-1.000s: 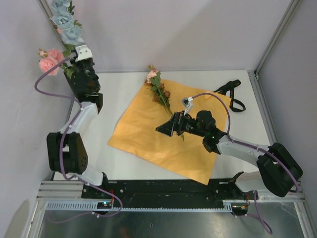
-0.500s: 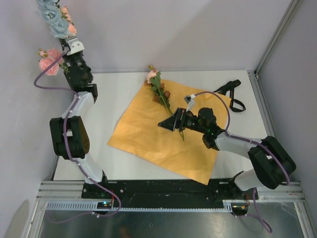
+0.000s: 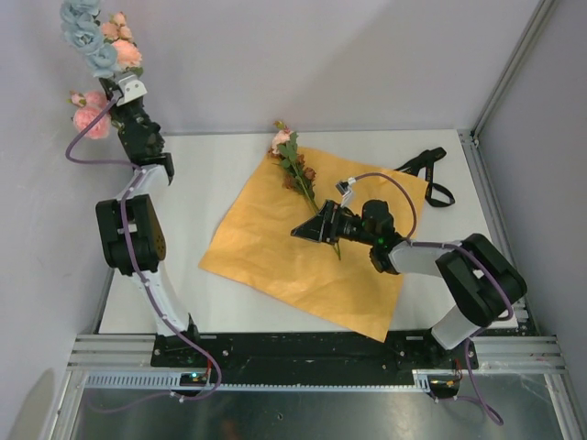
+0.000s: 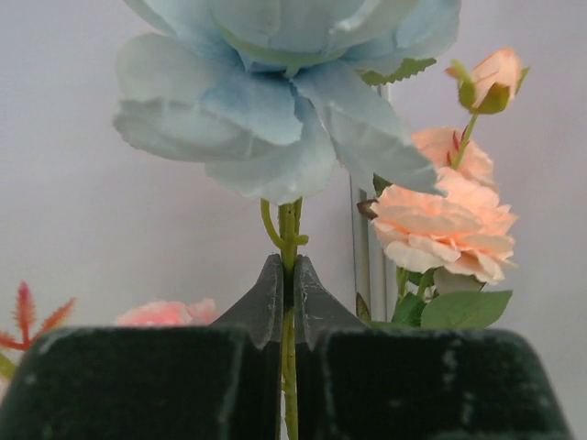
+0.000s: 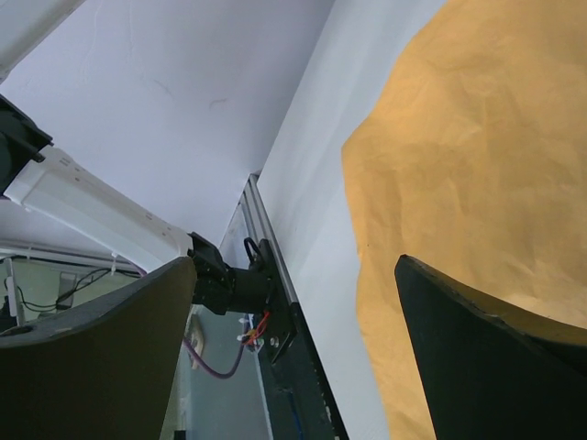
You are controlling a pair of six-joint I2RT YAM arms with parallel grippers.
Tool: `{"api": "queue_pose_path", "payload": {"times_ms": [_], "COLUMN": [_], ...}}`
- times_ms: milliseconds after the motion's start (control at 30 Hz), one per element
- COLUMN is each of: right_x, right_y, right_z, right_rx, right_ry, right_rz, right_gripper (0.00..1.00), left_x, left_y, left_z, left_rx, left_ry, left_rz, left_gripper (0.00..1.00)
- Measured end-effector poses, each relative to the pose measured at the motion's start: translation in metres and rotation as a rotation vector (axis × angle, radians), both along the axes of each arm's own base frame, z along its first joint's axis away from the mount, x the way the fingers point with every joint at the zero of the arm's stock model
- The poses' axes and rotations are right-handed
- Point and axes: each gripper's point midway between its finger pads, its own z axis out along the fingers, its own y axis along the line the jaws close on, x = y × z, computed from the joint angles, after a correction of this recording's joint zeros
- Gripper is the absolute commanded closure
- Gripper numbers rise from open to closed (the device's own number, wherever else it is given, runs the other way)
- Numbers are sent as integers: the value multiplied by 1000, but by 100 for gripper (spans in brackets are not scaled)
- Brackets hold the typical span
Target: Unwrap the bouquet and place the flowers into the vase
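The bouquet's orange paper (image 3: pixel 303 252) lies spread flat on the white table. One of the flowers, a stem with pink and brownish blooms (image 3: pixel 293 165), lies across the sheet's far corner. My right gripper (image 3: pixel 310 229) is open low over the paper (image 5: pixel 477 165), beside that stem's lower end, with nothing between its fingers (image 5: pixel 293 357). At the far left my left gripper (image 3: pixel 117 84) is raised and shut on a green stem (image 4: pixel 290 275), which carries a pale blue bloom (image 4: pixel 275 101) beside peach-pink blooms (image 4: pixel 445 215). More pink blooms (image 3: pixel 87 119) show behind that arm. The vase is hidden.
A black ribbon (image 3: pixel 431 174) lies at the back right beside the paper. Grey walls close in the left and back sides, and a metal frame post (image 3: pixel 509 69) stands at the back right corner. The base rail (image 3: pixel 293 353) runs along the near edge.
My left arm has swung the held flowers further left toward the wall. The right gripper has stayed open over the paper by the stem, shifting only slightly.
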Motion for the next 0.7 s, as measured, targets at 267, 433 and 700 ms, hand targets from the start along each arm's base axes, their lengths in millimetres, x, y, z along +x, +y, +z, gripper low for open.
{"api": "queue_pose_path", "payload": {"times_ms": [267, 433, 700], "right_x": [3, 3, -1], "right_y": [0, -2, -7], "right_z": [-1, 0, 16], "right_rx": [35, 37, 26], "right_ry": [33, 32, -11], "right_rz": [13, 15, 10], "right_gripper": [4, 4, 3], "left_x": [1, 2, -14], "left_y": [7, 6, 5], "left_z": [-17, -56, -93], "left_rx": [-20, -53, -106], "left_ry": [8, 82, 189], "left_rz": [-6, -17, -10], "left_gripper": [58, 39, 13]}}
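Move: The left hand holds the blue flower's stem just below its bloom, almost over the vase, whose middle lies about 30 cm below, 2 cm back and 3 cm to the right. The peach flowers stand some 8 cm ahead and 3 cm right of that hand, the pink flowers about 4 cm back and 6 cm left. From the idle right hand the vase is roughly 25 cm ahead, 50 cm left and 5 cm lower. The left fingers let go of the blue stem above the vase, opening from shut to about four-fifths wide while the hand sinks some 9 cm towards the vase mouth. It eases back slightly at the end, the upward-pointing fingers tipping down about 10 degrees. ##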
